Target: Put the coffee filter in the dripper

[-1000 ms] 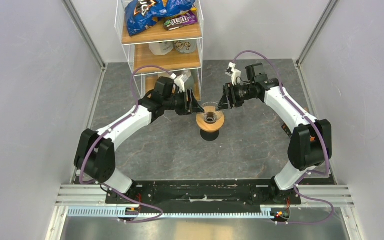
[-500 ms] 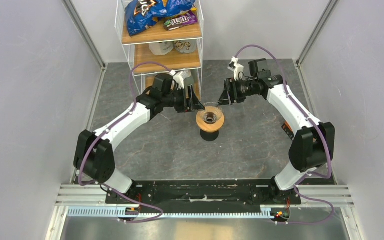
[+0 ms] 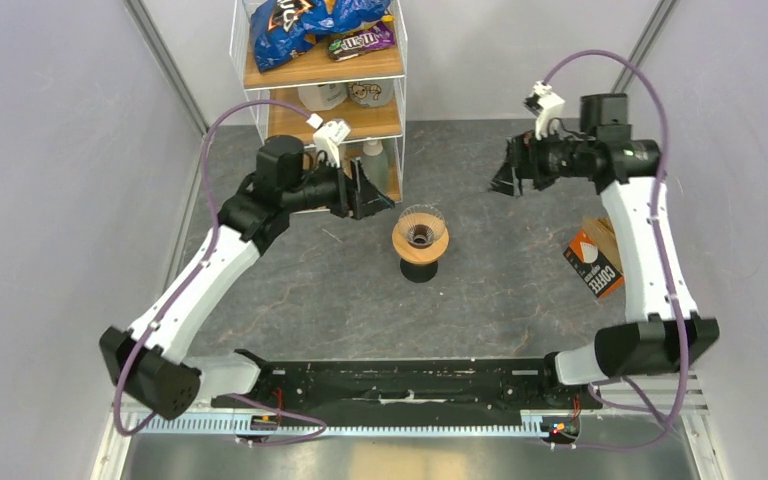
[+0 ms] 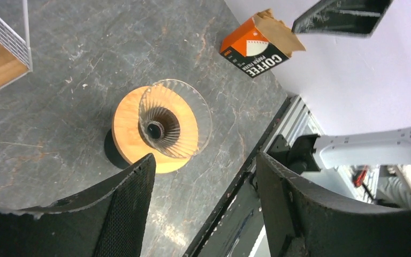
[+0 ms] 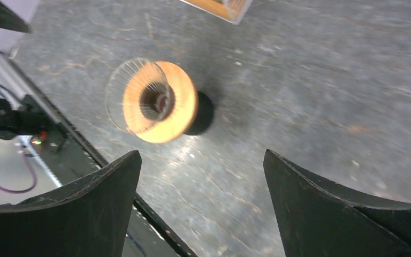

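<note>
The dripper [image 3: 420, 236], a clear ribbed glass cone in a round light-wood ring on a black base, stands mid-table. It shows empty in the left wrist view [image 4: 163, 126] and the right wrist view [image 5: 152, 101]. No loose coffee filter is in view. Tan paper [image 4: 275, 33] sticks out of the open top of the black-and-orange COFFEE packet [image 3: 593, 262]. My left gripper [image 3: 378, 198] is open and empty, left of the dripper and above it [image 4: 204, 160]. My right gripper [image 3: 506, 180] is open and empty, well to the dripper's right [image 5: 202, 155].
A white wire rack with wooden shelves [image 3: 325, 70] stands at the back left, holding snack bags and cups, close behind my left gripper. The COFFEE packet lies at the right near the wall [image 4: 254, 48]. A black rail [image 3: 410, 380] runs along the near edge.
Both grippers have drawn back from the dripper's rim, the left one to the left, the right one far to the right and back. The dripper has stayed in place.
</note>
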Motion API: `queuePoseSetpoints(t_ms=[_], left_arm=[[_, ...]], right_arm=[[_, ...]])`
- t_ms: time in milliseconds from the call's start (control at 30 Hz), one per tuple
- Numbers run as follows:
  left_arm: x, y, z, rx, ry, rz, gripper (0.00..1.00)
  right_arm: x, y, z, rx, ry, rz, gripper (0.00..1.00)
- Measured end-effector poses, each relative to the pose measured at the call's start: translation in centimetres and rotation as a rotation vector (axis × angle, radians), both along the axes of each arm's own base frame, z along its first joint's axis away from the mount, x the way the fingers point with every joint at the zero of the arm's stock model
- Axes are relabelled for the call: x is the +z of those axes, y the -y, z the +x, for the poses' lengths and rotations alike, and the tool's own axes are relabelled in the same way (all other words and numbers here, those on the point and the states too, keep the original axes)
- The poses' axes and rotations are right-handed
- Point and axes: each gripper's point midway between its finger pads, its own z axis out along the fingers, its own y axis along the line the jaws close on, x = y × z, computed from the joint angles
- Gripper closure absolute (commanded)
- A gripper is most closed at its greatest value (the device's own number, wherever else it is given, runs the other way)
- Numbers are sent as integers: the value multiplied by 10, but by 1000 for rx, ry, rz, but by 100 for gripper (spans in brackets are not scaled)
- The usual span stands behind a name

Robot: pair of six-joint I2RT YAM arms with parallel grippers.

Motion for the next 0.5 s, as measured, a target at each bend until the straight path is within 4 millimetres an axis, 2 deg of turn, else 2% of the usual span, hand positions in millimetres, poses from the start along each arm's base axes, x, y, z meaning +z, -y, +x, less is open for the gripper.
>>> queuePoseSetpoints(t_ms=[100,167,267,400,500], left_arm=[[17,-10,-17,-22,76,5,25],[23,-15,-28,-45,110,15,25],[21,-20,-37,-72,124,38,25],[12,-22,-47,-111,102,68,25],[6,-23,-52,-137,95,85,25]], right_arm=[[18,34,-19,-61,74,-116,11],[22,49,-31,-86,104,-197,16],[20,74,-50,-129,122,-348,24],[16,108,-63,-194,132,-524,33],[6,127,-79,-210,127,-622,38]])
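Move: The coffee filter box stands open by the right-hand wall, about 25 cm to the right of the right hand, roughly level with it in reach and some 25 cm below. The glass dripper, in its wooden collar, sits about 15 cm to the right hand's left, level in reach and 14 cm lower; the carafe under it is 24 cm below that hand. From the left hand the filter box is about 49 cm right, 5 cm ahead. The filter box draws the right hand, which sweeps some 13 cm to the right and 8 cm back, away from the dripper, while its wrist rolls nearly 40 degrees to swing the fingers from leftward to steeply down and they close partway on nothing. The left hand, still open and empty, draws back about 5 cm from the dripper, drifting left. ##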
